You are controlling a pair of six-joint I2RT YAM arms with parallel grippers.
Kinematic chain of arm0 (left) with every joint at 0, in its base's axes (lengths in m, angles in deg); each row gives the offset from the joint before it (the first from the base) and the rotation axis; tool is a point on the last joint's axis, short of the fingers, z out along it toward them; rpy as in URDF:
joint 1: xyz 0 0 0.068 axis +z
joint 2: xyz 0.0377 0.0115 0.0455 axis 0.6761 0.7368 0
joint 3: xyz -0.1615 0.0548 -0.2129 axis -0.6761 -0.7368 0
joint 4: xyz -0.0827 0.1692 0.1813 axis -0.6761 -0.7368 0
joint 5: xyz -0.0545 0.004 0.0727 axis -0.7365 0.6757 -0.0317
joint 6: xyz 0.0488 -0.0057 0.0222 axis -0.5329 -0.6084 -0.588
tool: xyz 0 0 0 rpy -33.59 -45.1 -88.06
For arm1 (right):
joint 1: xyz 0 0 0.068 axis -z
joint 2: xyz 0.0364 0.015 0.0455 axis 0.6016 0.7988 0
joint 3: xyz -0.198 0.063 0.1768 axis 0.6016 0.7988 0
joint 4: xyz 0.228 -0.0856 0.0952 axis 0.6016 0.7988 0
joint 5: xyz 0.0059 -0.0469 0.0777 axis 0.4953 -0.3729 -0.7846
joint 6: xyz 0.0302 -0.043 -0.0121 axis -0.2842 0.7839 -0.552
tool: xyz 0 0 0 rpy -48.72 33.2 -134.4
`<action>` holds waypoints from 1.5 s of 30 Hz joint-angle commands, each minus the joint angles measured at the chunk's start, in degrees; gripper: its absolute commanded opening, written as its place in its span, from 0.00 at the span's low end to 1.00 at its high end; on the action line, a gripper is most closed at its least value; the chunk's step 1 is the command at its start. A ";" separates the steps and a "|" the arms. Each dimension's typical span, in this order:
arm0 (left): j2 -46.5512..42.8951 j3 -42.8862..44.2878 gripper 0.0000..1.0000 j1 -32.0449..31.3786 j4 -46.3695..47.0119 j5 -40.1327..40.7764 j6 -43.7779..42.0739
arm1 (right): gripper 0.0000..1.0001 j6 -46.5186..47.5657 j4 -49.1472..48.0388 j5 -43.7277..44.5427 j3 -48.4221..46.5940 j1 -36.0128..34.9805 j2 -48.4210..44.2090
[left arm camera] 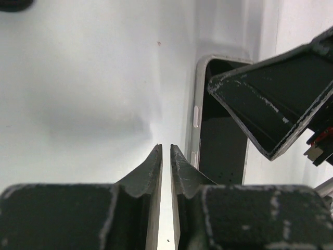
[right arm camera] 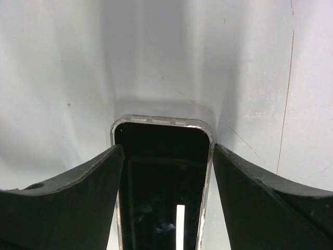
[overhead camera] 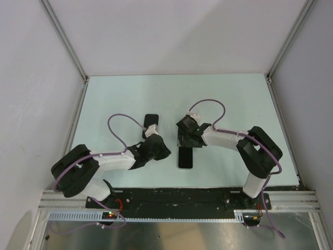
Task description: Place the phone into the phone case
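The phone (overhead camera: 185,157) lies flat on the table with its dark screen up, and the clear rim of the phone case (right arm camera: 156,120) runs round it. My right gripper (overhead camera: 186,140) is over its far half. In the right wrist view it (right arm camera: 168,147) stands open, one finger close along each long edge of the phone (right arm camera: 161,182). My left gripper (overhead camera: 165,151) sits just left of the phone. In the left wrist view it (left arm camera: 166,146) is shut to a thin slit with nothing in it, and the cased phone (left arm camera: 223,140) lies to its right.
A flat black rectangle (overhead camera: 150,121) lies on the pale table (overhead camera: 234,99) behind the left gripper. One of the right gripper's fingers (left arm camera: 270,99) hangs over the phone in the left wrist view. White walls with metal posts close in the table.
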 commanded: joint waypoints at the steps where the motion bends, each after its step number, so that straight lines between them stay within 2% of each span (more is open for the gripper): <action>1: -3.86 -1.31 0.16 2.67 1.64 0.32 -1.45 | 0.74 1.36 6.38 2.39 -0.75 -0.59 5.12; 9: -7.54 -2.58 0.16 5.60 1.76 -1.46 -3.17 | 0.74 2.08 9.29 3.07 -2.35 -0.82 7.92; 13: -8.43 -2.73 0.16 6.13 1.97 -2.92 -3.98 | 0.75 1.28 9.52 2.61 -1.98 -1.03 5.04; 20: -10.10 -3.50 0.17 6.40 2.37 -4.41 -4.40 | 0.91 -1.02 10.76 2.08 -0.85 -1.59 -7.79; 24: -11.41 -4.21 0.18 6.46 2.55 -4.48 -4.41 | 0.97 -4.58 11.65 3.69 0.35 -4.45 -11.18; 35: -15.68 -6.85 0.18 6.71 2.47 -5.43 -4.99 | 0.99 -12.99 13.81 10.90 0.34 -11.26 -6.93; 45: -17.30 -8.02 0.18 6.82 2.48 -5.55 -4.85 | 0.99 -12.86 13.95 11.70 -0.84 -12.74 -3.52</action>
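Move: Astride the phone's far end, the right hand has its fingers down beside the long edges; the phone's middle lies about 5 cm back, straight in line and roughly 1 cm lower. The empty case lies some 20 cm to that hand's left and 11 cm farther out. From the left hand, the phone's middle is about 9 cm to the right, almost level with it, and 2 cm below. Staying at the phone's far end at first and tilting only slightly, the right hand then opens its fingers wide, lifts over 4 cm while drawing back over the phone, and sinks about 3 cm, ending roughly 7 cm back, just past the phone's middle. Meanwhile the left hand edges forward, then back, backing off to the left by 3 cm and rising about 4 cm. ##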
